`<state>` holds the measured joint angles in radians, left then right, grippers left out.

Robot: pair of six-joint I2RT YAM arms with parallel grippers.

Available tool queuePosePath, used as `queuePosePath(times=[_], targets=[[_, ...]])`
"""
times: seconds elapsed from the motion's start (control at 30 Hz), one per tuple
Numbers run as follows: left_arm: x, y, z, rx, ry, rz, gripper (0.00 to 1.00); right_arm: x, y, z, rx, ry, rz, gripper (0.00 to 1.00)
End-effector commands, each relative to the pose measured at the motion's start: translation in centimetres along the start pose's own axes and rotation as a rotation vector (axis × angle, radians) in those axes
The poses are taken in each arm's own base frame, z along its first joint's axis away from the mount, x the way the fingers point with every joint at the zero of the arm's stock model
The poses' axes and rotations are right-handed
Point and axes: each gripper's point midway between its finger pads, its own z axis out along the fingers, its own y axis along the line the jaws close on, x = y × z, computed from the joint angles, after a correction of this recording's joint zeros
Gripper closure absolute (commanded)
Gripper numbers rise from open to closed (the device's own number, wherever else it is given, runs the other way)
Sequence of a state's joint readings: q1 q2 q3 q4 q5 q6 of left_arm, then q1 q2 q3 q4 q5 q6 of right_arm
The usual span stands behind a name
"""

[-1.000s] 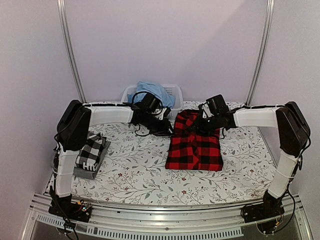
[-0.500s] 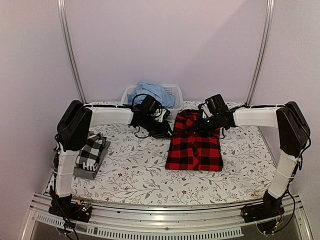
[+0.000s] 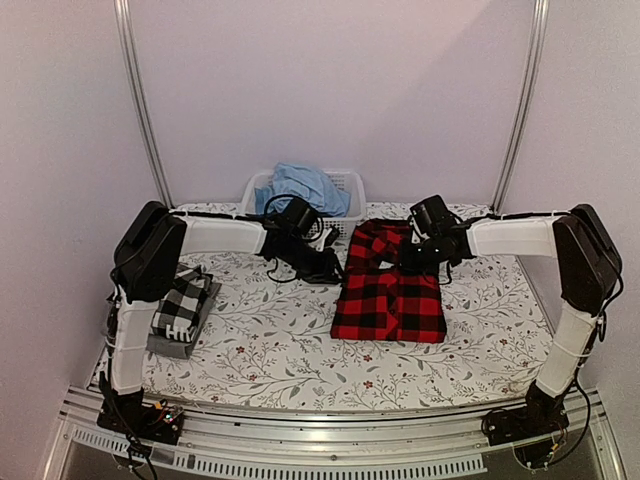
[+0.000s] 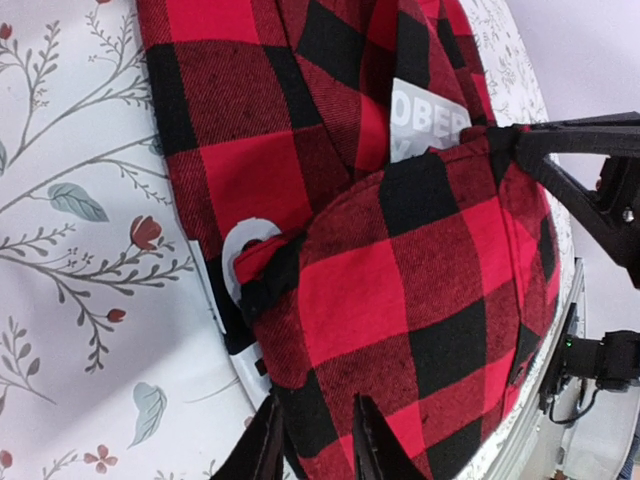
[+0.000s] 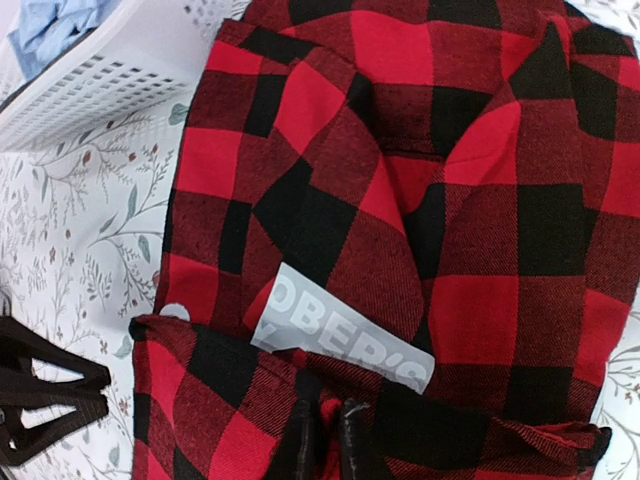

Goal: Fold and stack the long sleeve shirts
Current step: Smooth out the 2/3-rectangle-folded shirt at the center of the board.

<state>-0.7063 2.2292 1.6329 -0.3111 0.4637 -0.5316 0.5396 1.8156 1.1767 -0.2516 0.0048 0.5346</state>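
Observation:
The red-and-black flannel shirt [image 3: 390, 290] lies partly folded right of the table's middle. My left gripper [image 3: 335, 268] is at the middle of its left edge. In the left wrist view the left gripper [image 4: 318, 440] is part open at the flannel's edge. My right gripper [image 3: 405, 258] is over the collar end. In the right wrist view the right gripper [image 5: 325, 440] pinches a ridge of the flannel [image 5: 420, 150] just below a white label [image 5: 345, 340]. A folded black-and-white check shirt [image 3: 182, 303] rests on a dark grey one [image 3: 170, 345] at the left.
A white basket [image 3: 345, 185] holding blue cloth [image 3: 300, 182] stands at the back, just behind both grippers. The floral tablecloth [image 3: 270, 340] covers the table. Metal frame posts [image 3: 140, 100] rise at the back corners.
My right gripper has closed onto the flannel's collar-end fold. The left gripper has shifted slightly towards the near edge, still on the cloth's edge. The folded stack has not moved.

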Motion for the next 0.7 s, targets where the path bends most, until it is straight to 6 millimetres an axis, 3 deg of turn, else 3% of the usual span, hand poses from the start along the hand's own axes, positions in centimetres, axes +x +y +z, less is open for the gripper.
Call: queuePosePath(times=[0.0, 0.17, 0.27, 0.37, 0.47, 0.67], targets=[[0.0, -1.5, -0.7, 0.035, -0.016, 0.044, 0.77, -1.2, -0.4, 0.5, 0.047, -0.017, -0.008, 0.69], [0.0, -1.9, -1.5, 0.043, -0.024, 0.057, 0.77, -1.7, -0.2, -2.8, 0.114, -0.056, -0.036, 0.50], [-0.3, -2.3, -2.0, 0.048, -0.035, 0.067, 0.76, -0.7, 0.0, -5.0, 0.159, -0.067, -0.037, 0.37], [-0.6, -2.8, -2.6, 0.053, -0.046, 0.077, 0.77, 0.6, 0.7, -6.6, 0.191, -0.074, -0.044, 0.31], [-0.8, -3.2, -3.1, 0.061, -0.051, 0.089, 0.77, 2.5, 1.1, -6.4, 0.196, -0.050, -0.025, 0.30], [-0.6, -3.8, -3.8, 0.072, -0.047, 0.097, 0.77, 5.1, 0.1, -3.4, 0.189, 0.006, 0.021, 0.28]])
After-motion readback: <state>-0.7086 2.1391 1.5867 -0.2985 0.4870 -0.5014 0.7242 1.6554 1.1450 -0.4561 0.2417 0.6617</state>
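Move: Just above the folded shirt, the right fingers are nearly shut on cloth at the middle of the top layer's fold. The shirt's middle lies about 2 cm back, 1 cm left and 2 cm below this hand; the printed patch is some 3 cm ahead and 2 cm left, the near hem roughly 16 cm back and 1 cm left. The basket stands about 15 cm ahead and 20 cm left. From the left hand at the left edge, the shirt's middle is around 10 cm right and 1 cm back. Opening its fingers wide, the right hand lets go of the pinched fold, lifts about 5 cm and swings back some 6 cm over the top layer towards the near hem, then starts sinking again with the fingers spread. The left hand, its fingers steady and slightly parted, eases back and down by the shirt's left edge, then rises roughly 3 cm. ##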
